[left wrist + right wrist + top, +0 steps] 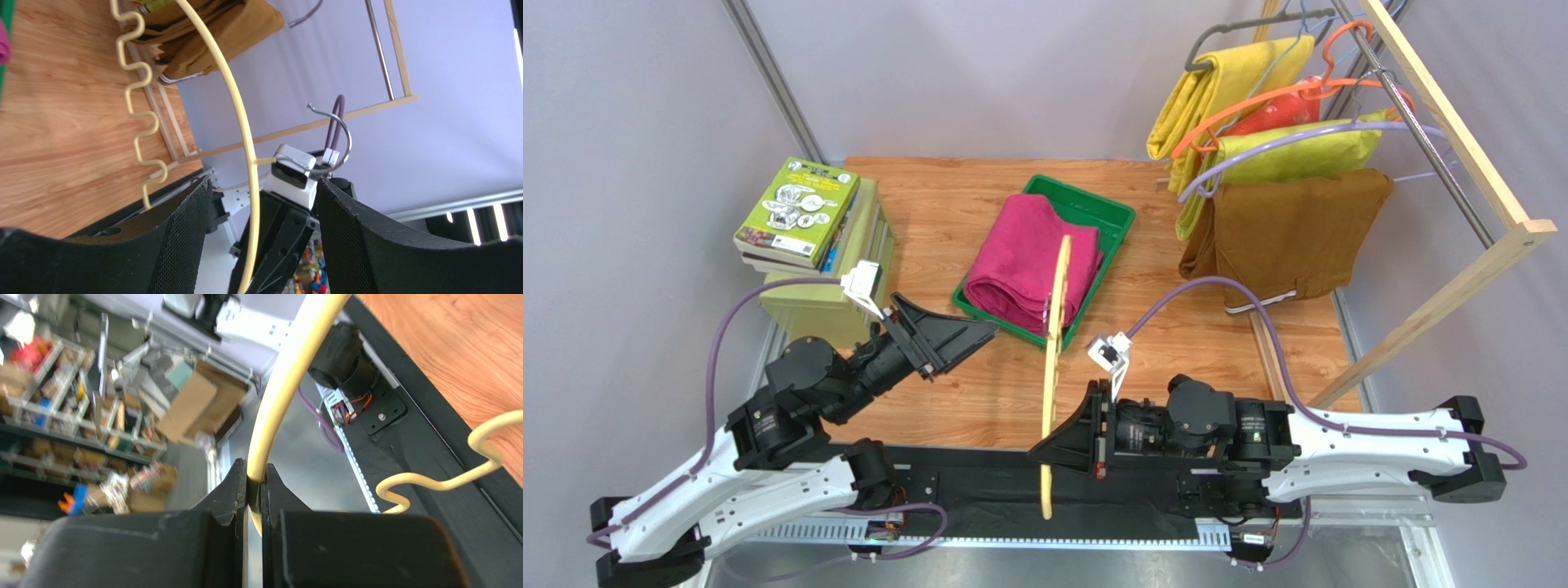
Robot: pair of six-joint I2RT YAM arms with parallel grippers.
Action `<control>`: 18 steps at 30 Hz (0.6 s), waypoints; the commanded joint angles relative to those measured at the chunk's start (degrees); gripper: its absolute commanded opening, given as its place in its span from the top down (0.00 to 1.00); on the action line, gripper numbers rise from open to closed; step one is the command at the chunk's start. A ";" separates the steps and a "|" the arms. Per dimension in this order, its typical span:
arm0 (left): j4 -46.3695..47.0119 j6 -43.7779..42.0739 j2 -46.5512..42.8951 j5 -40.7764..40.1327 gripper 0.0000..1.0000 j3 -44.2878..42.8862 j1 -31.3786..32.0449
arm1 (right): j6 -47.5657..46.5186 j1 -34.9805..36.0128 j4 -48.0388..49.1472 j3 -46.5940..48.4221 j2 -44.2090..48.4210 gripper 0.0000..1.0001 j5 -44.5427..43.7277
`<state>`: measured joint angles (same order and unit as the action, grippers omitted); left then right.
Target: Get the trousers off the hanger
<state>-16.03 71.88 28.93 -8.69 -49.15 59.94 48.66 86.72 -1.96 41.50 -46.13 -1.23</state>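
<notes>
The magenta trousers [1032, 263] lie folded in the green tray [1100, 208], off the hanger. The cream-yellow hanger [1057, 325] stands on edge in the air between the two arms, bare; its wavy lower bar [138, 104] and curved top bar [236, 110] show in the left wrist view. My right gripper [254, 485] is shut on the curved bar [279, 392] of the hanger. My left gripper [264, 196] is open to the hanger's left, its mesh pads apart with nothing touching them.
A clothes rack [1455, 147] at the back right holds yellow, olive and brown garments [1290, 233] on orange and lilac hangers. Stacked books [799, 214] sit on a green box at the left. A black mat [1014, 472] lines the near table edge.
</notes>
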 commanded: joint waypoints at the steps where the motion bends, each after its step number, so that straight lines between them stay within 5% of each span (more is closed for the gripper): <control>1: -7.95 -3.32 -4.04 -7.47 0.31 -1.92 0.00 | 10.89 0.21 2.83 -0.27 2.09 1.00 -10.27; 11: -17.44 -6.48 -8.98 -15.30 0.32 -4.90 0.00 | 34.72 3.02 -4.54 1.57 -0.19 1.00 -32.12; 18: -20.18 -7.71 -11.35 -17.24 0.33 -5.88 0.00 | 50.55 8.64 -20.88 9.20 -5.19 1.00 -54.20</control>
<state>-33.76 66.39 18.92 -23.57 -53.63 59.94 87.59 93.12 -14.98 43.72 -49.47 -36.42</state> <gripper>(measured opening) 0.676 0.043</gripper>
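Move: Some 30 cm ahead of the right hand, 54 cm to its right and 10 cm above it is the rack rod's bare near end, the place for the yellow hanger it holds. The brown trousers hang about 35 cm ahead, 38 cm right and 5 cm below the hand; the pink trousers lie in the tray 42 cm ahead, 2 cm left and 27 cm down. From the left hand the rod's end is roughly 20 cm ahead, 62 cm right, about level. Swinging the empty hanger round towards the rack, the right hand keeps its shut grip on the hanger's arm and travels about 6 cm forward, turning some 35 degrees clockwise and rolling about 30 degrees, with a slight dip late on. The left hand, already free and still open, backs away from the hanger about 8 cm to the left. ##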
